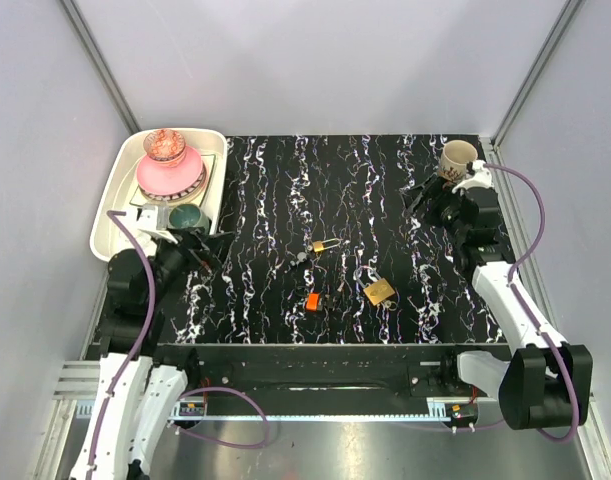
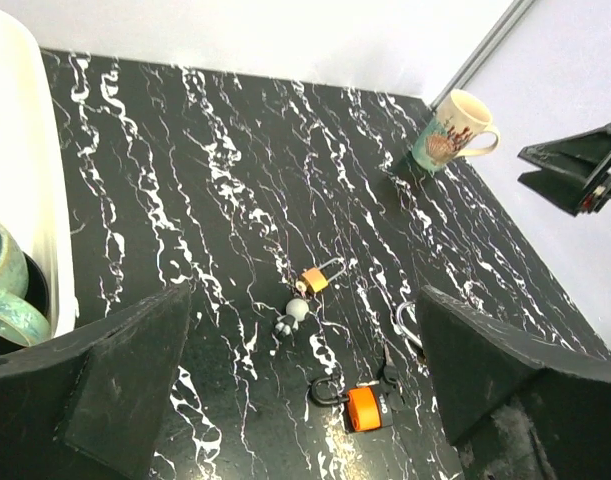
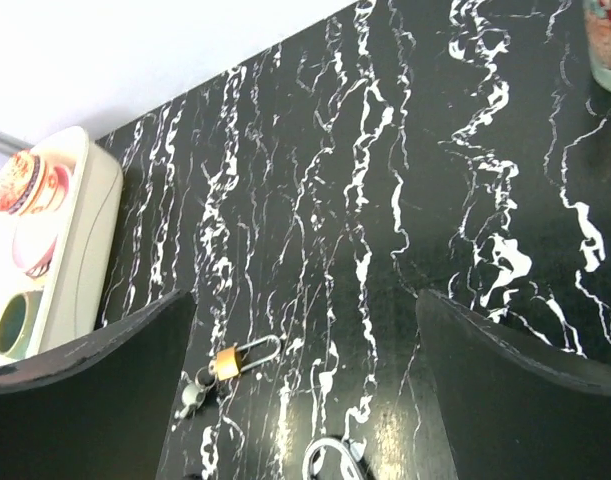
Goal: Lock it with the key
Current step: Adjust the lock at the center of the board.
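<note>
A small orange padlock (image 1: pixel 311 301) with a dark shackle lies mid-table, and dark keys (image 2: pixel 389 378) stick out at its base. It also shows in the left wrist view (image 2: pixel 363 408). A small brass padlock (image 1: pixel 321 245) with a long shackle lies farther back, also seen in the left wrist view (image 2: pixel 315 280) and the right wrist view (image 3: pixel 228 362). A grey figure charm (image 2: pixel 293 315) is attached to it. A larger brass padlock (image 1: pixel 378 291) lies to the right with its shackle open. My left gripper (image 1: pixel 207 248) and right gripper (image 1: pixel 423 197) are both open, empty and apart from the locks.
A white tray (image 1: pixel 110 215) at the back left holds a pink bowl (image 1: pixel 169 176) and a green cup (image 1: pixel 188 216). A patterned mug (image 1: pixel 457 160) stands at the back right, beside my right wrist. Grey walls close in the table.
</note>
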Controlling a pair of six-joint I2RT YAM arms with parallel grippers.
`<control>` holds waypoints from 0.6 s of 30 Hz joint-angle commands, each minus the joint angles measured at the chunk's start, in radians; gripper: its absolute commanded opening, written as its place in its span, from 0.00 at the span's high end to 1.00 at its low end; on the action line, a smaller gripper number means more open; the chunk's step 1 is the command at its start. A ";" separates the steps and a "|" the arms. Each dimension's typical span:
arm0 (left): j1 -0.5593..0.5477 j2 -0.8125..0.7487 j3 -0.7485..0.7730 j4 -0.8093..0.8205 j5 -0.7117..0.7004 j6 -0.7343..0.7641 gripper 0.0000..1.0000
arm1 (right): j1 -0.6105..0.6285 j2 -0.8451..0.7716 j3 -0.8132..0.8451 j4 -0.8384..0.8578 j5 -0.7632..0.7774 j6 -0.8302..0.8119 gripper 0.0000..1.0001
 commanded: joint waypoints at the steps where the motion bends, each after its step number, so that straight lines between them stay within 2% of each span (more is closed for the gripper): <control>1: 0.000 0.077 0.021 0.067 0.081 0.010 0.01 | 0.028 0.009 0.080 -0.178 -0.085 -0.025 0.00; 4: 0.000 0.114 -0.006 0.143 0.186 -0.002 0.01 | 0.102 0.023 0.077 -0.226 -0.093 -0.042 0.00; 12: -0.014 0.337 -0.035 0.226 0.256 -0.091 0.03 | 0.283 0.083 0.054 -0.263 -0.091 -0.057 0.00; 18: -0.161 0.450 -0.035 0.298 0.216 -0.117 0.01 | 0.387 0.067 0.045 -0.308 -0.074 -0.042 0.00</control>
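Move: The small yellow padlock near the middle of the board lies about 9 cm ahead of the left hand, 20 cm to its right and 28 cm below; from the right hand, about 5 cm back, 17 cm left and 20 cm below. Its keys lie about 4 cm left of it and 3 cm nearer the bases. The orange padlock is some 12 cm nearer the bases than it and 2 cm to its left; the gold padlock, 9 cm nearer and 12 cm to its right. Inward and down from both sides, the open hands close in on the padlocks in the middle. The right hand sweeps about 12 cm left while drawing back and sinking some 7 cm each, turning counter-clockwise and tipping down; the left sinks about 8 cm and goes 6 cm right and a little forward, tipping down some 20 degrees and turning clockwise. Neither touches anything. ##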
